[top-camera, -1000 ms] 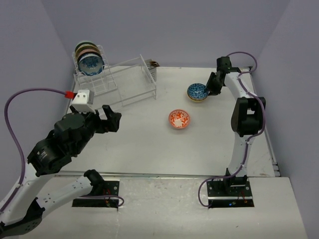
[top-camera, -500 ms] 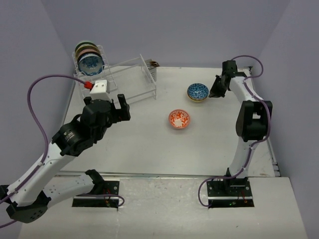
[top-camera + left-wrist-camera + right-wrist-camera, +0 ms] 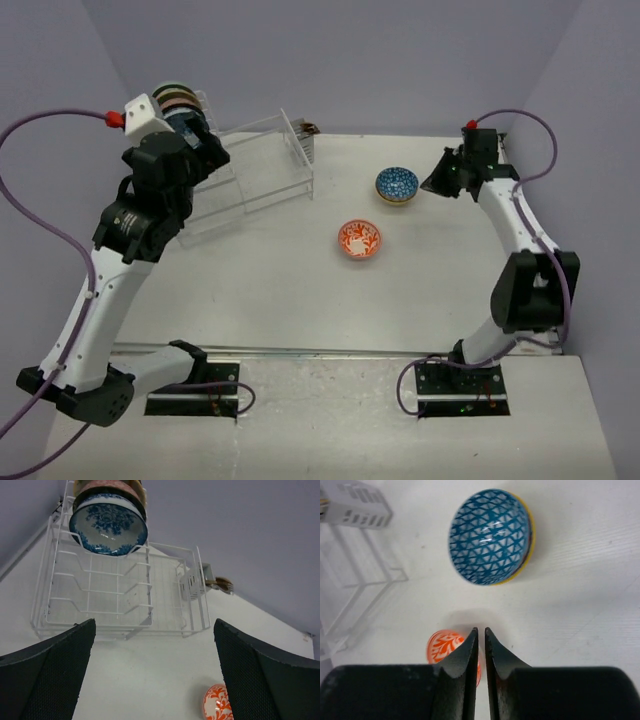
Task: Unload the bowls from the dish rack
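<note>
The clear dish rack (image 3: 255, 172) stands at the table's far left. Several bowls stand upright in its tall tier (image 3: 172, 100); the front one is blue and white floral (image 3: 108, 530), and a pinkish one (image 3: 107, 486) shows behind it. My left gripper (image 3: 208, 152) hovers in front of the rack, open and empty (image 3: 155, 680). On the table sit a blue-patterned bowl (image 3: 397, 185) (image 3: 490, 536) and an orange-red bowl (image 3: 359, 239) (image 3: 444, 647) (image 3: 216, 703). My right gripper (image 3: 433, 183) (image 3: 480, 630) is shut on nothing, just right of the blue bowl.
A small slotted caddy (image 3: 192, 582) (image 3: 355, 510) hangs on the rack's right end. Brownish utensils stick out of the caddy. Purple walls close in the table on three sides.
My left arm has risen and swung from the table's left side up toward the rack. My right gripper has shut and risen, still just right of the blue bowl.
</note>
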Robot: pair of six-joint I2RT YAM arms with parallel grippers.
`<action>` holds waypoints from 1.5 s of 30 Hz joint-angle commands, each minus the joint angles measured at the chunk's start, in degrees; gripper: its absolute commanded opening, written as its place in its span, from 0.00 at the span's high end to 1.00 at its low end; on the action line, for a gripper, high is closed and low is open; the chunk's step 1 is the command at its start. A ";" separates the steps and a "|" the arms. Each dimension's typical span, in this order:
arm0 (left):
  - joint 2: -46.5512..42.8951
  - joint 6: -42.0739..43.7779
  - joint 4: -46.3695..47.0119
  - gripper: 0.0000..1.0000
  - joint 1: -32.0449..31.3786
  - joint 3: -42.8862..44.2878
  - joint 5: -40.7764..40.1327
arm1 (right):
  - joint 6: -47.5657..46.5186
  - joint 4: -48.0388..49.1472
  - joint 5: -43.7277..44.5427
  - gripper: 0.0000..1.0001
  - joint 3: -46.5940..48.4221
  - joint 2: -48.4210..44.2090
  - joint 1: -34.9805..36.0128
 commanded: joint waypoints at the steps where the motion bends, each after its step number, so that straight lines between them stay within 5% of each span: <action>1: 3.52 -11.00 3.63 0.00 8.88 2.50 9.11 | 3.19 10.57 -10.84 0.89 -8.44 -14.98 0.01; 6: 8.01 -29.25 7.58 0.00 17.76 3.73 12.47 | 9.16 22.10 -33.52 0.73 -21.48 -27.28 0.36; 10: 10.56 -43.07 12.51 0.02 19.96 0.22 10.47 | 11.02 27.20 -38.03 0.58 -31.15 -39.39 0.45; 14: 12.85 -51.88 16.73 0.07 20.49 -2.60 7.56 | 13.39 29.94 -41.02 0.53 -37.05 -47.84 0.36; 21: 23.21 -55.32 15.59 0.18 22.87 4.16 5.27 | 11.03 25.65 -36.37 0.51 -41.97 -57.97 0.36; 35: 27.00 -51.11 27.80 0.22 25.33 -0.57 0.87 | 6.54 22.73 -37.69 0.47 -42.68 -62.90 0.36; 45: 28.67 -50.66 28.07 0.62 26.12 -0.05 2.02 | 5.48 22.56 -37.69 0.47 -42.94 -63.87 0.36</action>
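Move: The blue flowered bowl, first in the rack's row, lies about 18 cm ahead of the left hand, 11 cm left and 13 cm below; the dark bowl sits just 2 cm beyond it, the pink one about 4 cm beyond it and 1 cm farther left. From the right hand that flowered bowl is some 67 cm left, 4 cm ahead and 12 cm higher, while the stacked blue bowl lies 4 cm ahead, 7 cm left and 10 cm below. The left hand reaches about 19 cm forward, 11 cm left and 7 cm down to the flowered bowl, rolling some 50 degrees left side down and turning counter-clockwise, its wide-open fingers closing to under half around the upper rim, one pad inside the bowl, though a grip isn't yet plain. Meanwhile the empty right hand backs some 23 cm away from the stacked blue bowl, rising and drifting left as its fingers tip upward and spread to about half open, then waits there. ##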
